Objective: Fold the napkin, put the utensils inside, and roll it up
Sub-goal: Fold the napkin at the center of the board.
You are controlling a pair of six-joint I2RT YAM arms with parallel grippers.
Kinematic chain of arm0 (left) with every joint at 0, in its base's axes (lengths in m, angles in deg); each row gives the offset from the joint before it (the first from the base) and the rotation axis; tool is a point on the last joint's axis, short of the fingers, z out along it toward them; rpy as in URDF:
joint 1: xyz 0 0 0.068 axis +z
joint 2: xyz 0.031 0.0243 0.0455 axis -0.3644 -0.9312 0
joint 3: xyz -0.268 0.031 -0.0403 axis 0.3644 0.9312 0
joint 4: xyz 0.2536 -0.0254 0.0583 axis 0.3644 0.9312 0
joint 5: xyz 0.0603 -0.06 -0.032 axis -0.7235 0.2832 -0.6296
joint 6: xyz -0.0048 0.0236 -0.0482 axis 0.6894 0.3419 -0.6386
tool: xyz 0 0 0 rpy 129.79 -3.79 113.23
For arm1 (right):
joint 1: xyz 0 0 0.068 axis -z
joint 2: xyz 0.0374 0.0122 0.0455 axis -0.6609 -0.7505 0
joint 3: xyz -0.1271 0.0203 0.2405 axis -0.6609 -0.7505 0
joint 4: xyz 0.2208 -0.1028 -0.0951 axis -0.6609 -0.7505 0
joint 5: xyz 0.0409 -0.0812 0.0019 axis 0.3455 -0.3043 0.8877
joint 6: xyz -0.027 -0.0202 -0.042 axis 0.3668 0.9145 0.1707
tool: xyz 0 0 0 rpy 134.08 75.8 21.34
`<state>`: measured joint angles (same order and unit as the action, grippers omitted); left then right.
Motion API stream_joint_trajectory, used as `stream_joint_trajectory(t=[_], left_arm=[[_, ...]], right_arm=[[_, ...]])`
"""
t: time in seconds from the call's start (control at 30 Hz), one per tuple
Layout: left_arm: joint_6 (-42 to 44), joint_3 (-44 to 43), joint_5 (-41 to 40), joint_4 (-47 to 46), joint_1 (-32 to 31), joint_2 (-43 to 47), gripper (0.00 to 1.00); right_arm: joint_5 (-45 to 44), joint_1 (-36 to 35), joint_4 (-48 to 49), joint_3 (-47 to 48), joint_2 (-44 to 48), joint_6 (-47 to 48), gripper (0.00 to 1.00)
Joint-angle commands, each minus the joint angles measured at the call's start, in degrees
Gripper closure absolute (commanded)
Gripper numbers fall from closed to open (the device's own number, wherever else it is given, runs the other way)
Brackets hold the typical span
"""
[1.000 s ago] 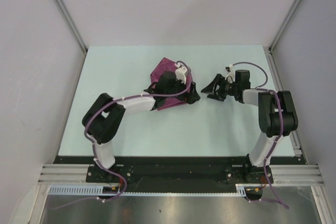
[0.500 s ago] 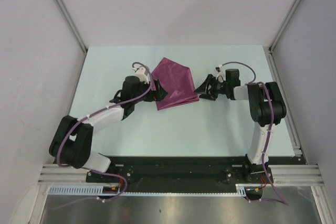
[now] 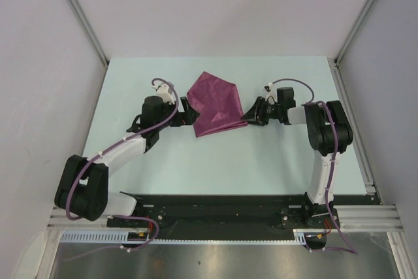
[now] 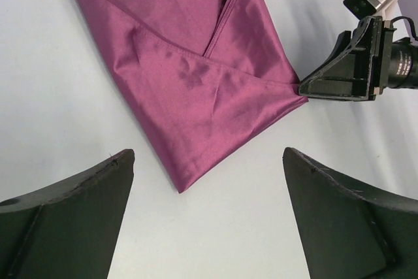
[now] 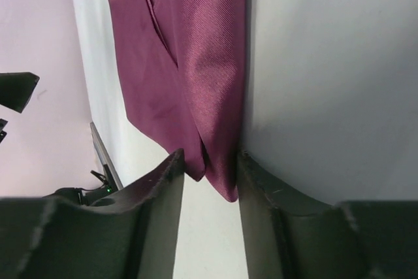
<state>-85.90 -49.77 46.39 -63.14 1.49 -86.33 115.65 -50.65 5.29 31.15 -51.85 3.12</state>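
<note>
The maroon napkin (image 3: 214, 104) lies folded flat at the middle of the table, a triangular flap across its top. In the left wrist view the napkin (image 4: 196, 76) points one corner toward my left gripper (image 4: 208, 155), which stands wide open with bare table between its fingers. That left gripper (image 3: 188, 114) sits just left of the cloth without touching it. My right gripper (image 3: 249, 114) is at the napkin's right corner. In the right wrist view the right gripper (image 5: 210, 155) is half narrowed, with the napkin (image 5: 189, 63) corner between its fingers and a gap still showing. No utensils are in view.
The pale green table (image 3: 274, 155) is bounded by grey walls and metal posts on three sides. A black rail (image 3: 222, 210) with both arm bases runs along the near edge. Purple cables loop over each wrist.
My left arm has pulled back to the left off the napkin, leaving it flat. My right gripper has moved left to the cloth's right corner, and its jaws have narrowed round it.
</note>
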Motion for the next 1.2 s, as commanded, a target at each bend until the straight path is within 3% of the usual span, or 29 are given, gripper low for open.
stream_joint_trajectory(t=[0.0,0.1,0.23,0.57,0.93,1.17], left_arm=[[-0.90,1.55,-0.23,-0.45,1.24,2.92,0.00],[-1.25,2.25,-0.32,-0.19,1.95,3.18,0.00],[-2.73,3.31,-0.41,0.43,2.74,3.45,0.00],[-9.51,9.89,4.42,-5.02,3.62,0.72,0.03],[-13.81,18.33,10.66,-15.03,3.27,-1.03,0.17],[-19.51,21.68,12.51,-22.93,-2.43,-6.73,0.25]], right_arm=[[-1.54,-0.65,-3.32,1.06,-0.79,2.32,0.62],[-1.71,-0.83,-3.58,1.15,-0.87,2.49,0.75],[-1.98,-1.00,-4.81,1.06,0.00,2.14,1.00],[-10.67,-2.94,-15.95,-6.49,10.54,0.92,1.00],[-21.57,-6.01,-24.67,-21.51,28.03,-3.92,1.00],[-22.99,-5.93,-26.00,-25.66,32.88,-5.33,1.00]])
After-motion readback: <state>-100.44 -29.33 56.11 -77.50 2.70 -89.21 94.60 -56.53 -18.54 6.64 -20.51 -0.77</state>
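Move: The right hand, low over the board, already has the napkin's near-right corner between its half-open fingers, about 1 cm below the hand point; the napkin's middle lies roughly 8 cm ahead and 13 cm left of this hand. The wide-open left hand has the near-left corner almost straight below, some 12 cm down and perhaps 2 cm back and 2 cm right; from it, the near-right corner is about 4 cm ahead and 24 cm right. Sinking a centimetre, the right hand shuts its fingers to pinch the napkin's near-right corner, then drags it straight back along the board some 15 cm, drifting a little right while its fingers tilt steeper downward. The left hand drops about 10 cm and comes back roughly 8 cm towards the near-left corner, fingers tipping down and starting to narrow, with no touch to be seen. ##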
